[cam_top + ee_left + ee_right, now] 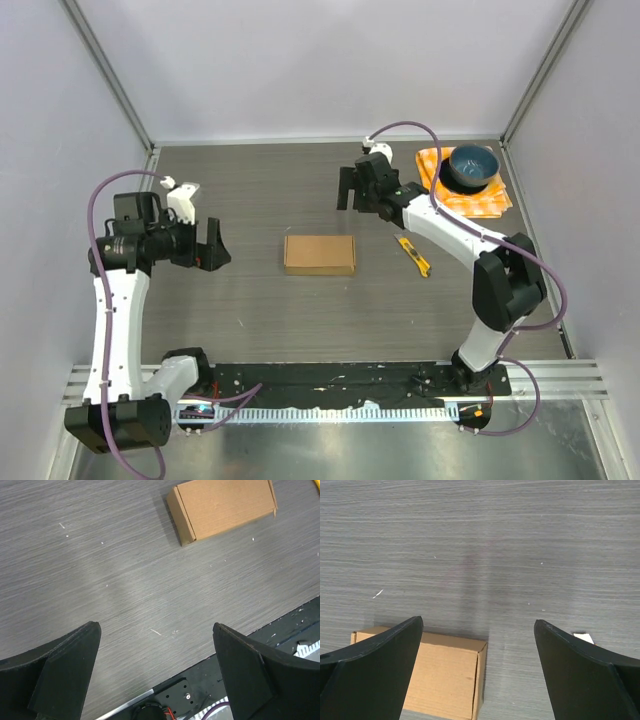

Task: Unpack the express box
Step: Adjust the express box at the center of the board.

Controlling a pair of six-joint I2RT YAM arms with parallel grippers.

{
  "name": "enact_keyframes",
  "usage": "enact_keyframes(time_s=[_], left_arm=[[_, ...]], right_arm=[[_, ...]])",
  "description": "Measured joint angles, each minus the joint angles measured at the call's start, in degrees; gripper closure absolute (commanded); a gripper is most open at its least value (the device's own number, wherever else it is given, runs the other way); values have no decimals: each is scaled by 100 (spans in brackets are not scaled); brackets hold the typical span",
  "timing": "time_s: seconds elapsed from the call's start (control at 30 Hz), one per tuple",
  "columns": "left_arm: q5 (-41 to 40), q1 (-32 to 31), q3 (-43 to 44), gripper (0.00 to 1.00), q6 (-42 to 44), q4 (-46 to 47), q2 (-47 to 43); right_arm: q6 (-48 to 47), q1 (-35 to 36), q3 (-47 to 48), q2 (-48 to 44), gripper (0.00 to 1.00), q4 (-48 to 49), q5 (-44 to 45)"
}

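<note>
The express box is a flat brown carton lying closed in the middle of the table. It shows at the top right of the left wrist view and at the bottom left of the right wrist view. My left gripper hovers left of the box, open and holding nothing. My right gripper hangs above the table behind and to the right of the box, also open with nothing between its fingers.
A yellow utility knife lies right of the box. A blue bowl sits on an orange checked cloth at the back right. White walls stand round the table; the black base rail runs along the near edge.
</note>
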Motion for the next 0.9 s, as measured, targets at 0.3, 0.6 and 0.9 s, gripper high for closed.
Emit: enact_keyframes(time_s=[0.3,0.6,0.9], left_arm=[[-485,-1309,-575,0,131,769,238],[-979,-2210,-894,0,304,1742,688],[-1394,-3117,-1322,0,420,2656,1102]], right_arm=[[-562,-7,1128,758,0,-197,291],[-787,-638,1904,1663,75,-111,-826],[-765,-1097,2177,2356,99,-59,-2337]])
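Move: The express box lies about 11 cm ahead and 21 cm to the right of the open left hand, some 21 cm below it. From the right hand, also open, it sits roughly 8 cm back, 9 cm to the left and 13 cm down. The yellow cutter is about 7 cm back and 12 cm right of the right hand, the blue bowl some 20 cm farther out and 30 cm to its right. The left hand swings in towards the box's near-left side, about 10 cm to the right and nearly as much down with a little forward, turning some 25 degrees clockwise, fingers wide open and still clear of the cardboard. Meanwhile the right hand reaches about 10 cm forward, farther out beyond the box, rising slightly at first and then sinking to end about 5 cm lower, its fingers shutting on nothing as it comes down. ##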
